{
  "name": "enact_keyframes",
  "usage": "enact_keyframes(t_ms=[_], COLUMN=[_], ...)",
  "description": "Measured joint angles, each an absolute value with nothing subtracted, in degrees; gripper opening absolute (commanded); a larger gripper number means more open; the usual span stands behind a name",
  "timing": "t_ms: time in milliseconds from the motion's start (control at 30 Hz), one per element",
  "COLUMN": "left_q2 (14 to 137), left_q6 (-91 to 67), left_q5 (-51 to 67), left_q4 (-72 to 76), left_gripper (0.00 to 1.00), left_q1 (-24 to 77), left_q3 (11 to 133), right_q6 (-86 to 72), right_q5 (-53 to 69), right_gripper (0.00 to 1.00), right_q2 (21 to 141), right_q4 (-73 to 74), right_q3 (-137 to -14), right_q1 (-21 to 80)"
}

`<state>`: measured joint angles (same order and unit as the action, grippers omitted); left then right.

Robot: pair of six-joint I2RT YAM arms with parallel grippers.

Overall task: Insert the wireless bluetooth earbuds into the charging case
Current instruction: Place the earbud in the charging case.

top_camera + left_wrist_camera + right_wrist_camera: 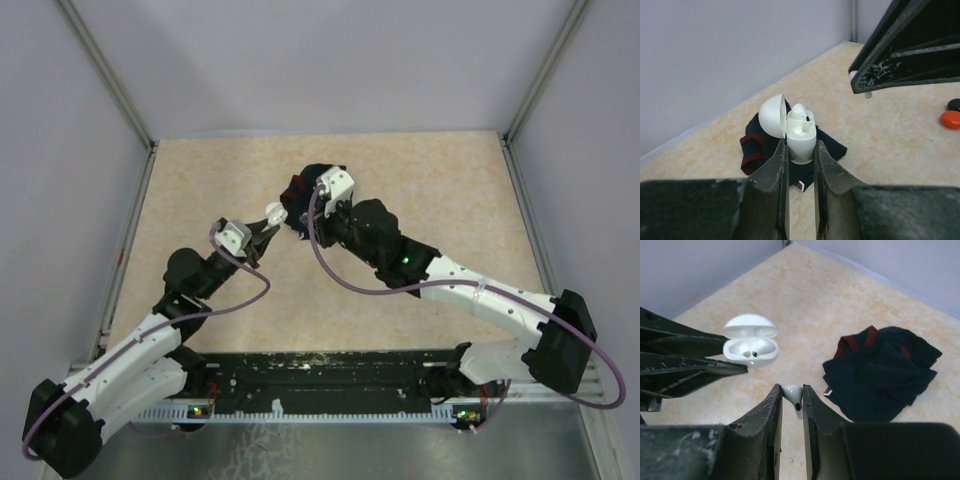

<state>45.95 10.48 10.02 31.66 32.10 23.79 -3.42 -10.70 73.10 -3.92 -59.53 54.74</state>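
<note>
The white charging case [802, 142] is held above the table with its lid [772, 116] hinged open, and my left gripper [801, 148] is shut on its body. One white earbud [799, 111] sits in a slot of the case. My right gripper [791, 390] is shut on a second white earbud [794, 396], whose stem points down toward the table. From the right wrist, the open case [750, 344] lies ahead and to the left of that earbud. In the top view the case [275, 212] and the right gripper [298, 222] are close together at mid-table.
A crumpled dark navy cloth with red trim [880, 372] lies on the table just behind the case [312, 182]. A red disc [950, 119] and a black one [954, 104] lie at the right edge of the left wrist view. Grey walls enclose the table.
</note>
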Motion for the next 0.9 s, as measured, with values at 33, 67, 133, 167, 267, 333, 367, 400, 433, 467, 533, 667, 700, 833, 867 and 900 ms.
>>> enact_keyframes(t_ms=[33,67,133,167,267,333,367,400,433,467,533,667,700,833,867,900], left_q2=[45.95,45.93,45.82,45.69,45.52,45.50,45.45,45.30,45.10,44.86,44.36,43.72,43.66,43.59,43.55,43.53], left_q6=[10.35,10.26,10.11,10.04,10.00,9.89,9.82,9.80,9.78,9.72,9.45,9.04,8.97,8.64,8.56,8.47], left_q5=[10.96,12.40,14.44,15.53,18.33,19.75,20.38,20.93,21.32,21.76,22.44,23.38,23.62,24.25,24.32,24.38], left_q4=[32.27,33.15,34.44,35.05,36.29,36.88,37.19,37.41,37.65,37.87,38.50,39.11,39.20,40.03,40.18,40.32], left_gripper=[0.00,0.00,0.00,0.00,0.00,0.00,0.00,0.00,0.00,0.00,0.00,0.00,0.00,0.00,0.00,0.00], left_q1=[32.10,32.10,32.10,32.10,32.10,32.10,32.10,32.10,32.10,32.10,32.10,32.10,32.10,32.10,32.10,32.10], left_q3=[23.62,23.35,22.87,22.63,22.44,22.44,22.44,22.41,22.35,22.28,22.13,21.91,21.89,21.71,21.65,21.58], right_q6=[-3.42,-3.42,-3.44,-3.44,-3.60,-3.64,-3.64,-3.64,-3.64,-3.66,-3.73,-4.10,-4.16,-4.64,-4.75,-4.82], right_q5=[-10.00,-8.86,-7.51,-6.76,-4.60,-3.05,-2.48,-1.98,-1.45,-0.97,-0.19,0.58,0.64,1.21,1.39,1.52], right_gripper=[0.15,0.14,0.14,0.14,0.13,0.13,0.13,0.12,0.12,0.12,0.12,0.11,0.11,0.11,0.11,0.11], right_q2=[72.64,72.03,71.42,71.11,70.22,69.80,69.80,69.80,69.80,69.80,69.82,69.89,69.93,70.32,70.43,70.59], right_q4=[-4.99,-6.46,-8.80,-10.39,-14.98,-18.02,-18.90,-19.88,-21.04,-22.00,-23.51,-25.61,-25.76,-26.37,-26.52,-26.70], right_q3=[-59.16,-58.78,-58.46,-58.24,-56.90,-55.86,-55.66,-55.46,-55.20,-55.00,-54.57,-53.63,-53.56,-53.54,-53.54,-53.54], right_q1=[54.76,54.83,55.13,55.44,56.25,56.71,56.93,57.08,57.28,57.41,57.71,58.08,58.08,58.11,58.11,58.13])
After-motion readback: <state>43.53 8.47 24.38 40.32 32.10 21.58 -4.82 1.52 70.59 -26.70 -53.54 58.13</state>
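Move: The open charging case, upright in my left fingers, lies about 7 cm to the left of my right hand, 1 cm back and some 1 cm higher. The dark cloth is on the table roughly 20 cm ahead of my right hand, straight out and about 26 cm below. From my left hand, the earbud in my right fingers is about 8 cm to the right, 2 cm ahead and roughly 1 cm higher. I keep my pinch on the earbud and raise my right hand about 6.5 cm while drawing it back 5 cm and left 4 cm, rolling its left side up and swinging it counter-clockwise to bring the earbud over the open case, easing to a stop there. My left hand, still gripping the case, comes back 4 cm, up and right nearly 3 cm each to meet it, turning some 15 degrees clockwise. ##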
